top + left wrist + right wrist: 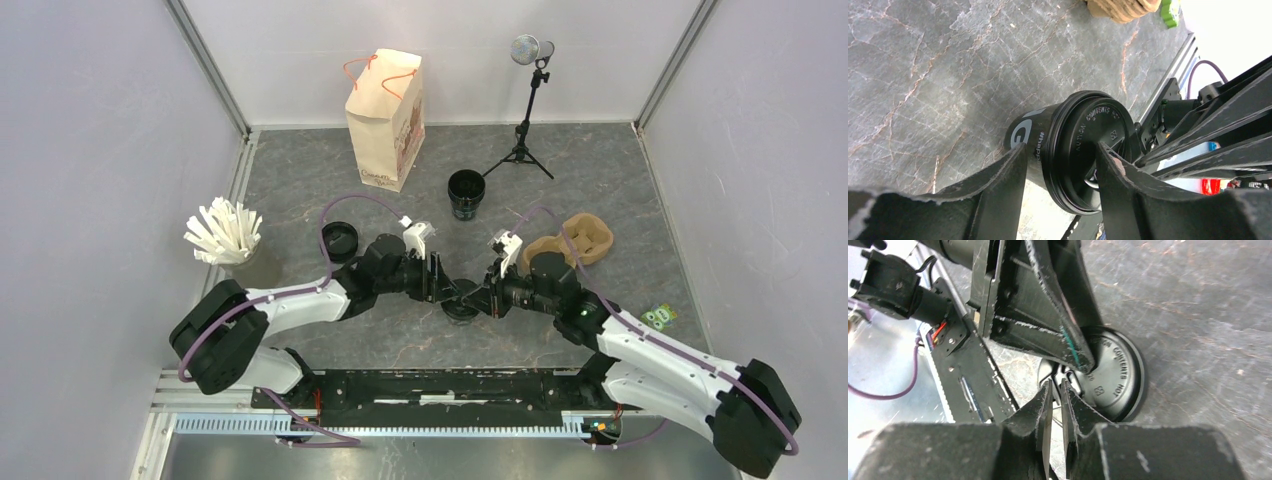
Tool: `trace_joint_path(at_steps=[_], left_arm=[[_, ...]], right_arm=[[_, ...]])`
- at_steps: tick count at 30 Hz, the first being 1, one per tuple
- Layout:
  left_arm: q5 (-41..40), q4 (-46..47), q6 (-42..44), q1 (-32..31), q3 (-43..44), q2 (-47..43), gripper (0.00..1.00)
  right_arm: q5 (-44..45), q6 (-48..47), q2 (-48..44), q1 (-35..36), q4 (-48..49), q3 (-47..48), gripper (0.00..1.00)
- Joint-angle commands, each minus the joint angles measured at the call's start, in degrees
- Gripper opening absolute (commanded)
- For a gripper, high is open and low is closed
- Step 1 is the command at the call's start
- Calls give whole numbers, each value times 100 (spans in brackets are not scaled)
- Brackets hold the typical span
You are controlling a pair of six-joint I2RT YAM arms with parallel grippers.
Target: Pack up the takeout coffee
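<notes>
A black takeout coffee cup point(462, 306) with a round lid stands on the table between both arms. My left gripper point(447, 285) is half open around its top. In the left wrist view one finger point(1013, 165) lies against the cup wall point(1048, 130) and the other crosses the lid point(1093, 125). My right gripper point(1055, 382) is almost shut, with a thin empty slit between its fingers, and its tips sit at the near rim of the lid point(1113, 375). A second black cup point(466, 193) stands open farther back. A black round lid or lidded cup point(340, 240) sits to the left.
The brown pulp carrier point(588, 238) lies right of centre, partly under my right arm. The beige paper bag point(385, 120) stands at the back. A holder of white sticks point(222, 235) is at the left, a small tripod point(525, 140) at the back, and a green packet point(658, 317) at the right.
</notes>
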Motion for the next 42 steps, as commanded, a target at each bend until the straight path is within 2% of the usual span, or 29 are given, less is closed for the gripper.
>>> trace_joint_path(at_steps=[1, 3, 7, 9, 12, 14, 15, 16, 21, 24, 27, 35, 38, 42], left_arm=[[105, -1134, 466, -43, 213, -1, 63], [381, -1162, 418, -45, 458, 8, 69], [491, -1523, 495, -49, 1100, -75, 71], [369, -1870, 658, -42, 1468, -108, 72], [141, -2490, 902, -39, 2000, -119, 76], [-56, -2869, 1064, -39, 2318, -146, 90], [-190, -3045, 1161, -39, 2438, -193, 96], [-416, -3261, 1265, -39, 2556, -269, 100], [-1763, -4071, 1705, -38, 2685, -1050, 100], [-2592, -4411, 1800, -35, 2455, -1717, 100], [-3036, -4529, 1838, -30, 2016, -2419, 100], [-3477, -4818, 1935, -39, 1058, -4108, 100], [-3078, -4669, 1921, -35, 917, -4588, 100], [-2520, -4914, 2124, -39, 946, -4774, 100]], right_arm=[[539, -413, -282, -51, -712, 474, 18], [575, -495, -344, -53, -994, 580, 20], [652, -644, -536, -46, -1261, 725, 33], [679, -796, -641, -50, -1366, 780, 44], [873, -1061, -746, -50, -1637, 861, 70], [883, -1203, -726, -46, -1809, 967, 83], [875, -1276, -683, -40, -1914, 1029, 94], [864, -1359, -611, -27, -1993, 1105, 98], [1377, -1609, -279, 321, -2348, 1467, 98], [1965, -1674, -40, 750, -2496, 1665, 98], [2510, -1735, 273, 1184, -2599, 1830, 98], [2836, -1824, 871, 1479, -2443, 1969, 98], [2766, -1857, 1062, 1485, -2358, 2003, 98], [2618, -1867, 1293, 1487, -2310, 2005, 98]])
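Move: Right at both hands' fingertips stands the lidded cup. Its middle is about 1 cm back, 4 cm to the right and 4 cm below the left hand; from the right hand it lies some 7 cm below, 1 cm ahead and 1 cm left. The lid stack stands about 15 cm ahead of the left hand and 23 cm to its left, the spare cups 23 cm ahead and 5 cm right. The cup carrier is roughly 16 cm ahead of the right hand and 24 cm to its right. Opening wide, the left hand comes free of the lid's rim, climbs about 9 cm, then sweeps some 15 cm left, away from the cup, rising further and tipping up. The right hand spreads its nearly shut fingers while easing about 3 cm right and 2 cm up, then returns left and sinks some 4 cm over the cup, rolling 30 degrees to point more steeply down, its open fingers straddling the lid. ##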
